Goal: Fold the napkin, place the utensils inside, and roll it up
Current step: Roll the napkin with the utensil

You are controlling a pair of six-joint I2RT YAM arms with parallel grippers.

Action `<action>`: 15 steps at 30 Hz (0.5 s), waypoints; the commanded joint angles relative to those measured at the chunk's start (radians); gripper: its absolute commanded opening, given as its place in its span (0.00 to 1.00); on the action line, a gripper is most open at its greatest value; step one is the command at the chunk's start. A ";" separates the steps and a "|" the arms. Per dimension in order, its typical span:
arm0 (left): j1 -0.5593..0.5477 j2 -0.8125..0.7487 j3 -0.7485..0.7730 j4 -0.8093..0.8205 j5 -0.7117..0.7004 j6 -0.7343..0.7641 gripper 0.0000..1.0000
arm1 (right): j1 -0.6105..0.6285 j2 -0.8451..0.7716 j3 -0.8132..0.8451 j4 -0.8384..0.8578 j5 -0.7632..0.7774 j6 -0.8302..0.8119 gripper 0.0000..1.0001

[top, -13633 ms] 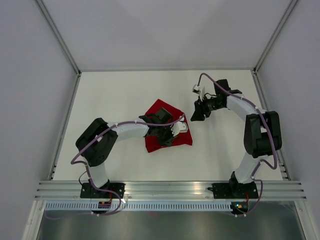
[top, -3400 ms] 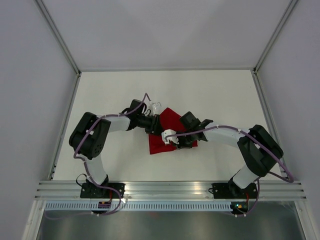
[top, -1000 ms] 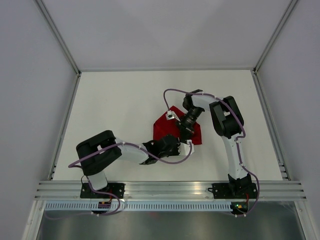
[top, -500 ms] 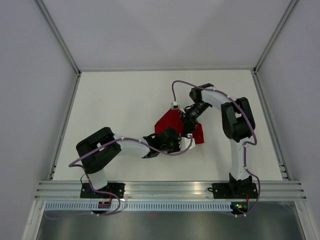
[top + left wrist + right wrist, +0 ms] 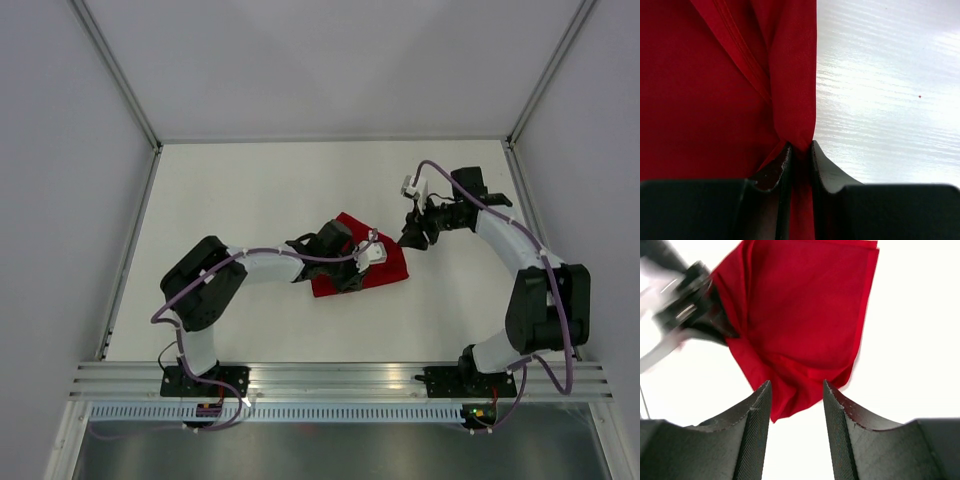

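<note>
The red napkin (image 5: 392, 264) lies crumpled and partly folded on the white table, right of centre. My left gripper (image 5: 345, 270) reaches over it from the left. The left wrist view shows the left gripper (image 5: 800, 146) shut on a bunched edge of the napkin (image 5: 715, 100). My right gripper (image 5: 410, 238) hovers just right of the cloth, apart from it. From the right wrist, the right gripper (image 5: 796, 385) is open and empty, with the napkin (image 5: 805, 315) ahead and the left gripper (image 5: 690, 305) blurred at its far left edge. The utensils are out of view.
A white table (image 5: 250, 190) is bounded by grey walls and aluminium rails at the back and sides. A rail (image 5: 340, 378) with both arm bases runs along the near edge.
My right gripper has opened, let go of the napkin and drawn back to the right. The left gripper, still pinching the cloth, has moved right, shifting the napkin.
</note>
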 commanded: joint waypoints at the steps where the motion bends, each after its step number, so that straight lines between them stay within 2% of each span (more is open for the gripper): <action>1: 0.044 0.073 0.051 -0.206 0.187 -0.098 0.02 | 0.016 -0.182 -0.184 0.258 0.023 0.006 0.52; 7: 0.104 0.157 0.117 -0.304 0.343 -0.123 0.02 | 0.056 -0.355 -0.384 0.289 0.048 -0.117 0.54; 12: 0.148 0.205 0.155 -0.352 0.460 -0.156 0.02 | 0.208 -0.432 -0.532 0.387 0.198 -0.134 0.54; 15: 0.159 0.234 0.176 -0.376 0.492 -0.169 0.02 | 0.321 -0.457 -0.608 0.516 0.298 -0.113 0.54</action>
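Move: Half open, the right hand aims for the rolled near edge of the napkin between the left fingers and its right end, roughly 8 cm back, 5 cm left and 12 cm below. The left fingers' grip lies about 9 cm farther left of that spot and 1 cm nearer the bases. The napkin's loose right corner is some 6 cm back, 1 cm left and 12 cm below. From the left hand, the spot is about 9 cm right and 1 cm ahead. Still pinching the rolled edge, the left hand twists it about 30 degrees, fingertips swinging back under the wrist while its knuckles tip forward, and its grip drifts barely a centimetre back. Meanwhile the right hand, touching nothing, comes back about 9 cm, then also sinks some 5 cm and edges left towards the edge, wrist turning about 20 degrees, fingers staying half open. ##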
